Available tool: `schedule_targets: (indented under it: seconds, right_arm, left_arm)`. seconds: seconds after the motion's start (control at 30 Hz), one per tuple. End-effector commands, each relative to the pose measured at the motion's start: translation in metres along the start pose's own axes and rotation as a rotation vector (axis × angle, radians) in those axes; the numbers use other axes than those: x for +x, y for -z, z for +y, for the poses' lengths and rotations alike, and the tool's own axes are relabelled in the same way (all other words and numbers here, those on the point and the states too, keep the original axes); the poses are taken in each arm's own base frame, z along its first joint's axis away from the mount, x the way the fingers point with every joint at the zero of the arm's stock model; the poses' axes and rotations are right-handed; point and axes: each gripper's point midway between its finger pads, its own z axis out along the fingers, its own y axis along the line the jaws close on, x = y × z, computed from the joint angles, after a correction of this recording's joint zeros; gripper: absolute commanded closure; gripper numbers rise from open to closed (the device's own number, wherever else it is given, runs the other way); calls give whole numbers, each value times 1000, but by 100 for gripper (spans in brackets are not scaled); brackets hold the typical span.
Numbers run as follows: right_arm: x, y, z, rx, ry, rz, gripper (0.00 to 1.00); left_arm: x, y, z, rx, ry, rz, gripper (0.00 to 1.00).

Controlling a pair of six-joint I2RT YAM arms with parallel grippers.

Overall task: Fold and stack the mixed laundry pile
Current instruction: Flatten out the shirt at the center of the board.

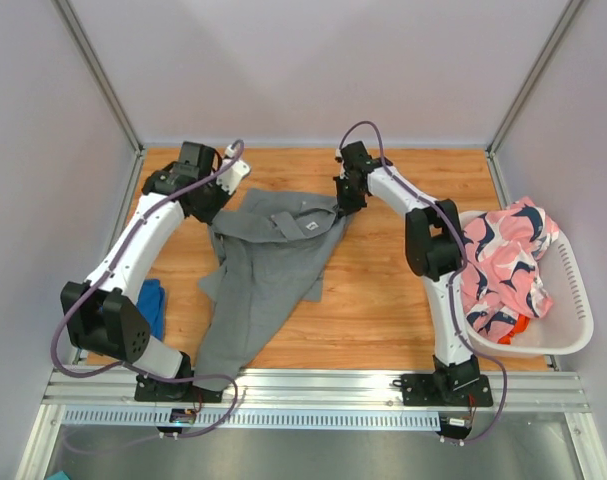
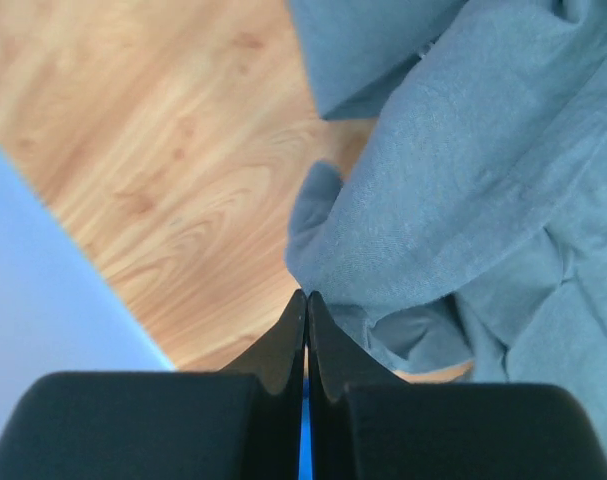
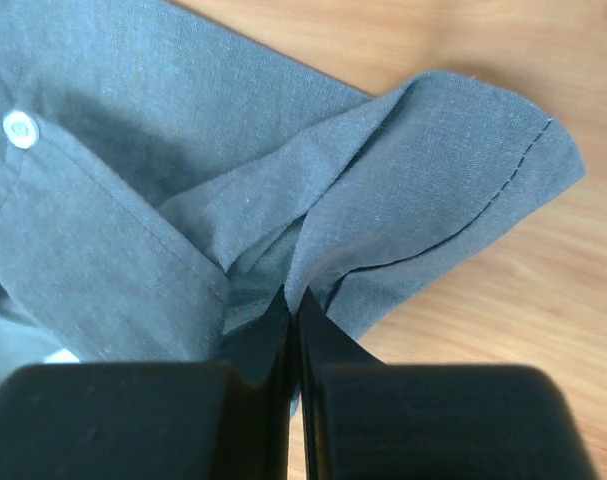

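Note:
A long grey garment [image 1: 273,265] lies spread on the wooden table, its tail reaching the near edge. My left gripper [image 1: 221,208] is at its far left corner. In the left wrist view the left gripper [image 2: 306,296] is shut, with a fold of the grey garment [image 2: 463,180] pinched at its tips. My right gripper [image 1: 341,205] is at the far right corner. In the right wrist view the right gripper [image 3: 292,294] is shut on a bunched edge of the grey garment [image 3: 133,200], beside a white button [image 3: 20,129]. A bright blue garment [image 1: 151,303] lies at the table's left edge, partly behind the left arm.
A white slotted basket [image 1: 575,290] stands at the right edge, holding a pink garment with a dark-and-white pattern [image 1: 503,265] and a bit of orange cloth [image 1: 520,325]. Grey walls close in the table on three sides. A metal rail [image 1: 323,385] runs along the near edge.

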Motion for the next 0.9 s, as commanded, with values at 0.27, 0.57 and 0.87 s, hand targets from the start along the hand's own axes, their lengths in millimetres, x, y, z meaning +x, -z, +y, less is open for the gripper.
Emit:
schedule_targets:
  seconds: [0.27, 0.57, 0.87]
  right_arm:
    - [28, 257, 105, -230, 144, -369, 100]
    - [152, 428, 240, -750, 497, -481, 100]
    - [159, 449, 262, -884, 369, -497, 100]
  left_arm:
    - [-63, 237, 109, -505, 113, -421, 100]
    - [-71, 387, 141, -839, 123, -677, 100]
    - [-123, 324, 157, -734, 154, -713, 100]
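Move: Both grippers already hold the grey shirt by its far edge. The middle of its spread body lies about 12 cm right, 4 back and 17 below the left gripper; from the right gripper, low at the board, it is some 16 cm left and 14 back. The collar with the label is about 8 cm left and 4 back of the right gripper. The folded blue cloth lies roughly 14 cm left and 16 back of the left gripper, down on the board. Keep both pinches shut and whip the shirt up off the board. Raise the left gripper some 40 cm, easing left and slightly back, tilting its fingers up from steeply down to about level. Draw the right gripper back low for a moment, then sweep it steeply up and back by nearly 40 cm each way with some drift left, rolling its left side up and turning counter-clockwise. ##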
